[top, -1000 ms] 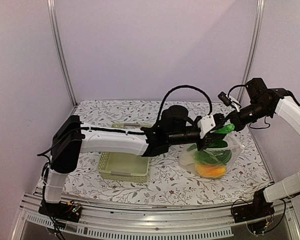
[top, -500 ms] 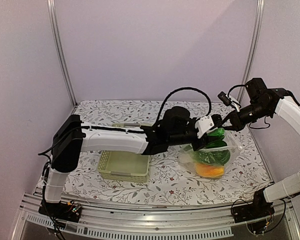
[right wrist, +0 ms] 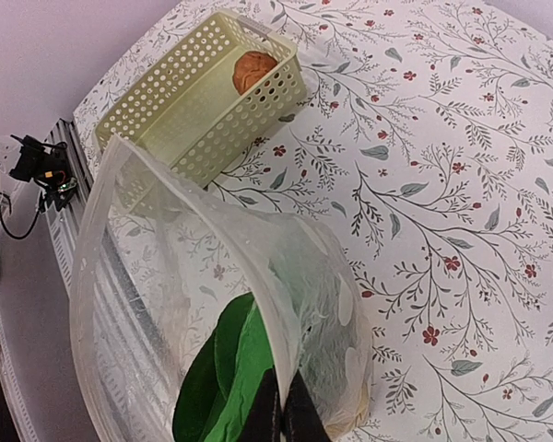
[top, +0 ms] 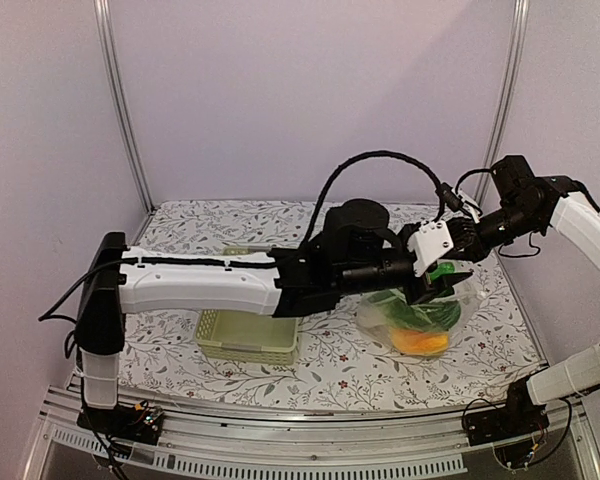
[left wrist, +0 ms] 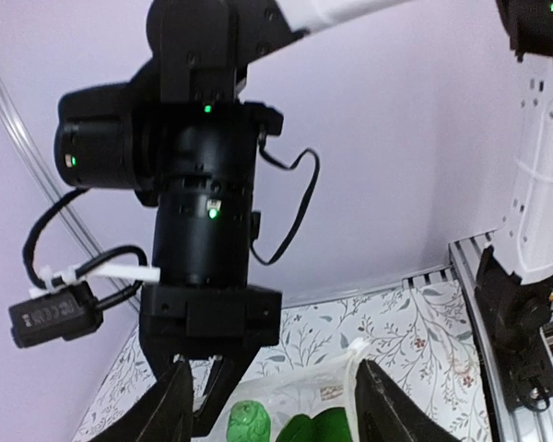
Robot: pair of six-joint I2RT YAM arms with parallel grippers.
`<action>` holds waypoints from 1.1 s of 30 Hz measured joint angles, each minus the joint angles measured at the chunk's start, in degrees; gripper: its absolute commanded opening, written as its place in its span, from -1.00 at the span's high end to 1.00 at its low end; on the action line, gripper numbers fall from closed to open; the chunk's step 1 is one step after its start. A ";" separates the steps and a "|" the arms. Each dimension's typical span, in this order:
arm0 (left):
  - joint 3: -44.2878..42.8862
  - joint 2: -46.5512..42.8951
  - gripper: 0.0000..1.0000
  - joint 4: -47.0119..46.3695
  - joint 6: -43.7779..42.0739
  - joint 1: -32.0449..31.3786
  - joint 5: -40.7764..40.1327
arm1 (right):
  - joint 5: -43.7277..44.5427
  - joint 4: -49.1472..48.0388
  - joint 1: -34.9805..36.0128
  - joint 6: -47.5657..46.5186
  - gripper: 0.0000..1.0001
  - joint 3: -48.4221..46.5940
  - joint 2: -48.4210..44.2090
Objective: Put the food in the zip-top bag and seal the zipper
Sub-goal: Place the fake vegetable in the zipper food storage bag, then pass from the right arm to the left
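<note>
The zip-top bag (top: 378,318) stands open at the right of the table, with green food (top: 420,315) and orange food (top: 422,342) inside. My right gripper (top: 464,243) is shut on the bag's rim and holds it up; the right wrist view shows its fingers (right wrist: 286,419) pinching the clear plastic (right wrist: 166,276) over green food (right wrist: 230,378). My left gripper (top: 435,275) is open over the bag mouth. In the left wrist view its fingers (left wrist: 170,405) spread wide around a bumpy green piece (left wrist: 249,424) and the whitish zipper strip (left wrist: 350,373). A reddish-brown food (right wrist: 255,69) lies in the basket.
The pale green lattice basket (top: 245,335) stands left of the bag, under my left forearm; it also shows in the right wrist view (right wrist: 147,110). The floral tablecloth covers the table. Metal frame posts stand at the back corners.
My left arm has reached further right, carrying its gripper over the bag mouth. The green piece near it has sunk lower into the bag. My right gripper has kept its hold.
</note>
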State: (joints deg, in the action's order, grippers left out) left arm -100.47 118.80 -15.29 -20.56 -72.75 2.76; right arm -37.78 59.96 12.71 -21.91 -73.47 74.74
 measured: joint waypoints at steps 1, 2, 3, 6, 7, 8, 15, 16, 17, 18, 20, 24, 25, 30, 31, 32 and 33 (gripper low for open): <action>0.04 -0.81 -0.17 -0.02 0.09 -0.42 0.09 | 0.00 0.02 0.00 0.00 1.00 -0.07 0.00; 0.28 -1.92 -0.16 0.02 0.24 -0.83 0.09 | 0.00 0.02 0.00 0.00 1.00 -0.13 0.00; 0.66 -2.93 -0.15 0.00 0.46 -1.05 0.04 | 0.00 0.09 0.00 0.00 1.00 -0.24 0.02; 3.10 -6.80 -0.14 0.28 1.40 -1.18 -0.74 | 0.02 0.81 0.00 0.00 1.00 -1.16 0.07; 4.22 -8.04 -0.14 0.42 1.90 -1.18 -1.20 | 0.02 1.07 0.00 0.02 1.00 -1.73 0.11; 5.81 -9.62 -0.13 0.48 2.51 -1.18 -2.05 | 0.02 1.25 0.00 -0.04 1.00 -2.32 0.11; 16.22 -17.29 -0.05 2.86 7.58 -1.18 -9.16 | 0.61 2.23 0.00 -0.66 1.00 -4.63 1.51; 17.16 -17.57 -0.05 3.72 8.48 -1.18 -10.38 | 0.66 2.23 0.00 -0.66 1.00 -4.63 1.86; 17.92 -17.68 -0.05 4.44 9.29 -1.18 -11.41 | 0.63 2.21 0.00 -0.66 1.00 -4.63 2.10; 18.93 -17.75 -0.05 5.49 10.32 -1.18 -12.87 | 0.59 2.21 0.00 -0.66 1.00 -4.63 2.25; 20.46 -17.90 -0.05 7.21 11.91 -1.18 -15.17 | 0.59 2.25 0.00 -0.66 1.00 -4.70 2.40; 24.33 -18.93 -0.05 10.91 15.04 -0.96 -21.05 | 0.76 2.10 0.00 -0.63 1.00 -4.92 2.73; 25.16 -19.52 -0.05 11.85 15.82 -0.85 -22.18 | 0.83 2.12 0.00 -0.61 1.00 -5.01 2.86; 28.46 -24.17 -0.11 15.15 19.69 1.18 -26.25 | 1.70 1.51 -0.35 -0.61 1.00 -6.78 5.20; 29.00 -25.62 -0.12 15.91 20.72 1.99 -27.02 | 1.90 1.33 -0.57 -0.59 1.00 -7.39 5.97; 29.24 -26.58 -0.12 16.48 21.35 2.71 -27.56 | 2.03 1.25 -0.81 -0.61 1.00 -7.89 6.60; 29.40 -27.63 -0.12 17.27 22.47 3.72 -28.22 | 2.19 1.05 -1.03 -0.59 1.00 -8.37 7.23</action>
State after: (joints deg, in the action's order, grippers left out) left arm -71.07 91.18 1.98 1.91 -69.04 -25.45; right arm -35.59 61.01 11.68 -22.50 -81.84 81.97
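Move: The left hand, empty and open, hangs just over the bag. The potato, last food in the basket, lies some 31 cm to its left, 20 cm farther out and 28 cm below; the basket's middle is about 36 cm left, 11 cm ahead. The bag's body sits about 5 cm ahead, 2 cm left, 18 cm down. From the right hand, still pinching the bag's rim, the potato is roughly 31 cm left, 12 cm ahead and 21 cm below. The left hand, fingers staying about half open, backs clear of the bag mouth by rising some 5 cm, then swings about 19 cm left towards the potato in the basket, sinking below its starting height and reaching forward late, while it turns some 35 degrees counter-clockwise and tips its fingers down. The right hand keeps its pinch on the bag's rim, lifts it a centimetre or two, eases partly back down and then draws it forward, nearly 4 cm in all. ##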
